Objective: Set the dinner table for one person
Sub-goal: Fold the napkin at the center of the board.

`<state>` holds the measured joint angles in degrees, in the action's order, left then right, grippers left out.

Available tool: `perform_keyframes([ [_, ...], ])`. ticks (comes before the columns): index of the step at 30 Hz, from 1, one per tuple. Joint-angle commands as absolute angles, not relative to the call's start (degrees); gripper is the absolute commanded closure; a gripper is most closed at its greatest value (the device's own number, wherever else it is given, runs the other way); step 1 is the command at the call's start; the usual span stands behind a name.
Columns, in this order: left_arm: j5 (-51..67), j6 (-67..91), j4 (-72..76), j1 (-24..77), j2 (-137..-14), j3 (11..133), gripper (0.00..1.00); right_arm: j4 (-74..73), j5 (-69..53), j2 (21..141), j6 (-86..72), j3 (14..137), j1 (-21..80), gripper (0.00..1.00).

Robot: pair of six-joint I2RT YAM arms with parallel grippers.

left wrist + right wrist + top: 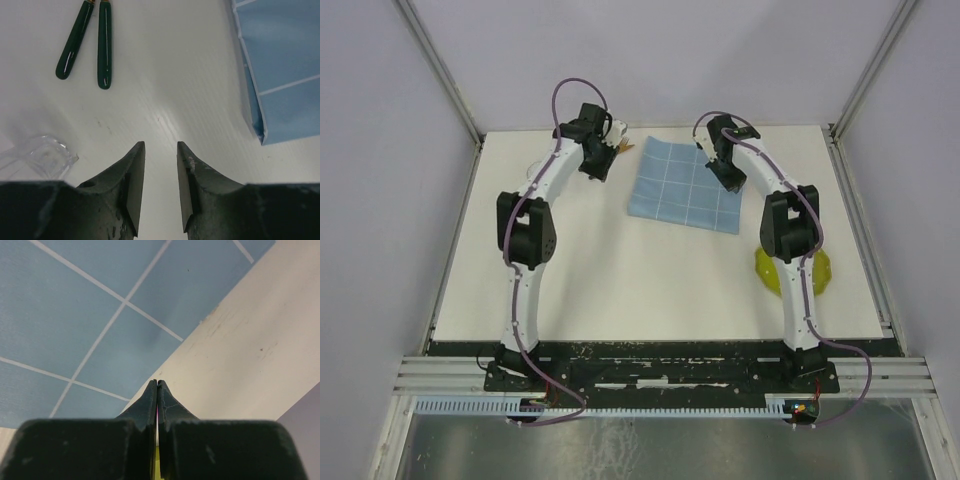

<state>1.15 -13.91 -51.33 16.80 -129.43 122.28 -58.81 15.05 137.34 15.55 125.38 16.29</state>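
The off-white dinner table (pixel 650 285) carries a light-blue gridded cloth (pixel 682 185) at the far middle. My left gripper (pixel 597 165) hovers left of the cloth; in the left wrist view it (pixel 160 145) is open and empty over bare tabletop. Two pieces of cutlery with dark green handles (pixel 104 45) lie side by side ahead of it, apart from it. My right gripper (pixel 727 178) is at the cloth's right edge; in the right wrist view it (pixel 157 382) is shut, with its tips over that edge of the cloth (pixel 75 315). I see nothing held between them.
A yellow plate (pixel 825 270) lies at the right, partly hidden under the right arm. A clear glass or plastic item (pixel 37 155) sits just left of the left gripper. Grey walls and a metal frame (pixel 450 90) enclose the table.
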Motion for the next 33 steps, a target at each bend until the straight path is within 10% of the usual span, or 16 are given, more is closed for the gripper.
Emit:
perform_keyframes([
  [1, 2.4, -11.0, -52.4, 18.9, -134.6, 129.4, 0.62, -60.2, 12.5, 136.4, 13.0, 126.5, 15.9, 0.98],
  [33, 5.8, -7.9, -46.2, 22.5, -144.9, 126.1, 0.63, -64.7, 5.4, 144.0, 5.5, 131.5, 16.0, 0.98],
])
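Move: The folded napkin's left edge runs about 11 cm right of the left hand and 5 cm ahead, with the cloth's middle roughly 26 cm right and 3 cm ahead, all some 10 cm below. Cutlery lies 11 cm ahead and 2 cm right of that hand, and the glass 16 cm left, 7 cm ahead. From the right hand the napkin's middle is about 12 cm left, 2 cm ahead, 5 cm down; the green plate is 16 cm right, 18 cm back. Towards the napkin's left edge, the left hand sinks about 9 cm while going some 7 cm right, fingers staying part open, and halts low over the table just outside that edge. Over the cloth's right part, the closed right fingers shift about 3 cm left and then mostly down, nearly 4 cm in all, the hand's left side tipping up some 10 degrees, until the tips seem to touch the cloth. ##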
